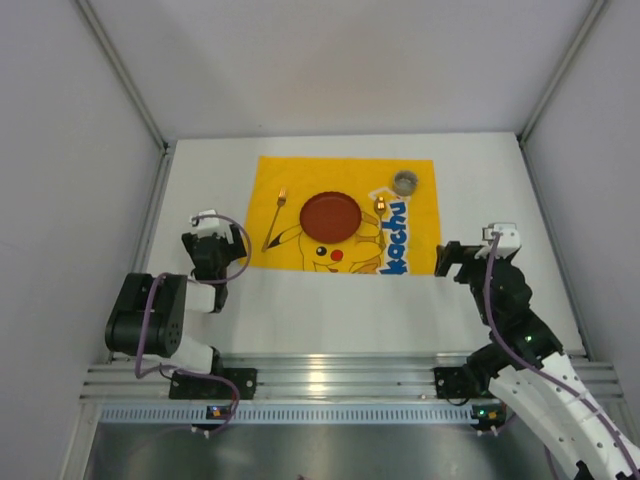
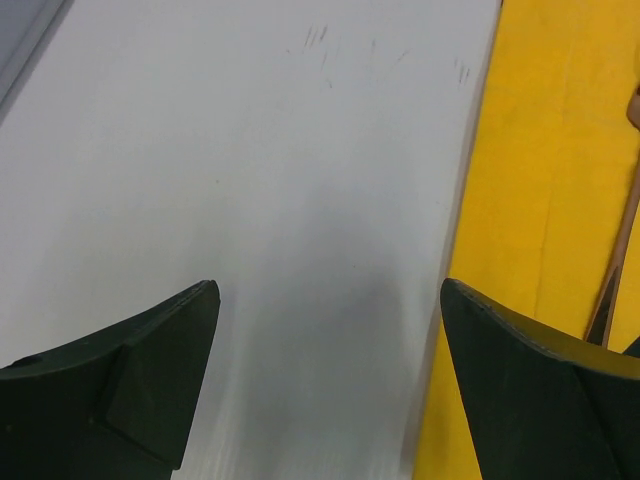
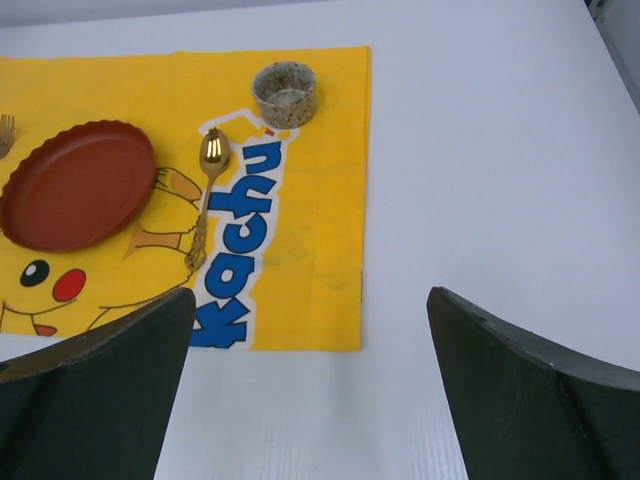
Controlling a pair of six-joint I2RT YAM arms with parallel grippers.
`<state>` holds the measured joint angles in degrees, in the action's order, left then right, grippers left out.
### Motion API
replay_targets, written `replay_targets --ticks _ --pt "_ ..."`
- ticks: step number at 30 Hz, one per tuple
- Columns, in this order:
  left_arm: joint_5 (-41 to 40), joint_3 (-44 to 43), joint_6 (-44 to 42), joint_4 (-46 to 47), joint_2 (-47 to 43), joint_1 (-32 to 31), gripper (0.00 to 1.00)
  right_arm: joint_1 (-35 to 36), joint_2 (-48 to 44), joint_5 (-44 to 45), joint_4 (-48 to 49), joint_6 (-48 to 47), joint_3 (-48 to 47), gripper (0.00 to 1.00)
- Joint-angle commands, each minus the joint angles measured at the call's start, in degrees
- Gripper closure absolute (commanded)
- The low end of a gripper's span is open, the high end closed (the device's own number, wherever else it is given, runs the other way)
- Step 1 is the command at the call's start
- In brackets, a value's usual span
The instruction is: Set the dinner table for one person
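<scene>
The white dinner table (image 1: 330, 310) carries a yellow cartoon mat (image 1: 290, 180). On the mat lie a red-brown plate (image 1: 330, 215), a gold fork (image 1: 275, 220) to its left, a gold spoon (image 1: 381, 218) to its right and a small speckled cup (image 1: 405, 183) at the far right. The right wrist view shows the plate (image 3: 78, 185), the spoon (image 3: 205, 195) and the cup (image 3: 285, 94). My left gripper (image 1: 215, 238) is open and empty over bare table beside the mat's left edge (image 2: 545, 200). My right gripper (image 1: 462, 258) is open and empty by the mat's near right corner.
A ribbed aluminium rail (image 1: 340, 378) runs along the near edge where both arm bases are bolted. Grey walls close in the table at the left, right and back. The fork handle (image 2: 615, 270) shows at the right edge of the left wrist view.
</scene>
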<state>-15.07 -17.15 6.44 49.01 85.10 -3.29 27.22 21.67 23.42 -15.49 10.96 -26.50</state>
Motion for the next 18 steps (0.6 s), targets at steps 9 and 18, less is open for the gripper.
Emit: replay_targets --ticks 9,18 --pt "4.70 -0.61 -2.48 14.00 4.55 1.18 0.01 0.11 6.00 2.77 11.50 -6.56 4.00 0.00" --pt "4.70 -0.52 -2.57 14.09 4.55 1.18 0.01 -10.59 25.59 -5.55 37.43 -9.40 10.85 0.00"
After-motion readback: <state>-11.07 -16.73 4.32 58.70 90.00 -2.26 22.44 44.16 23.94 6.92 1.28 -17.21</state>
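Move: The place setting is laid and both my hands are empty. The spoon lies about 15 cm ahead of my right hand and 18 cm to its left, some 20 cm lower. The plate is 13 cm to the left of the spoon, the cup about 26 cm ahead and 12 cm left of my right hand. The placemat's near right corner is roughly 3 cm ahead and 3 cm left. From my left hand the spoon is some 44 cm right and 2 cm ahead. I sink my empty right hand about 9 cm towards the table beside the placemat's near right corner, easing it forward some 5 cm, slowly at first and then faster. Its left side rolls down by 10 to 15 degrees and the fingers tip a little lower, staying wide open and touching nothing. My left hand, open too, settles only about a centimetre forward. ##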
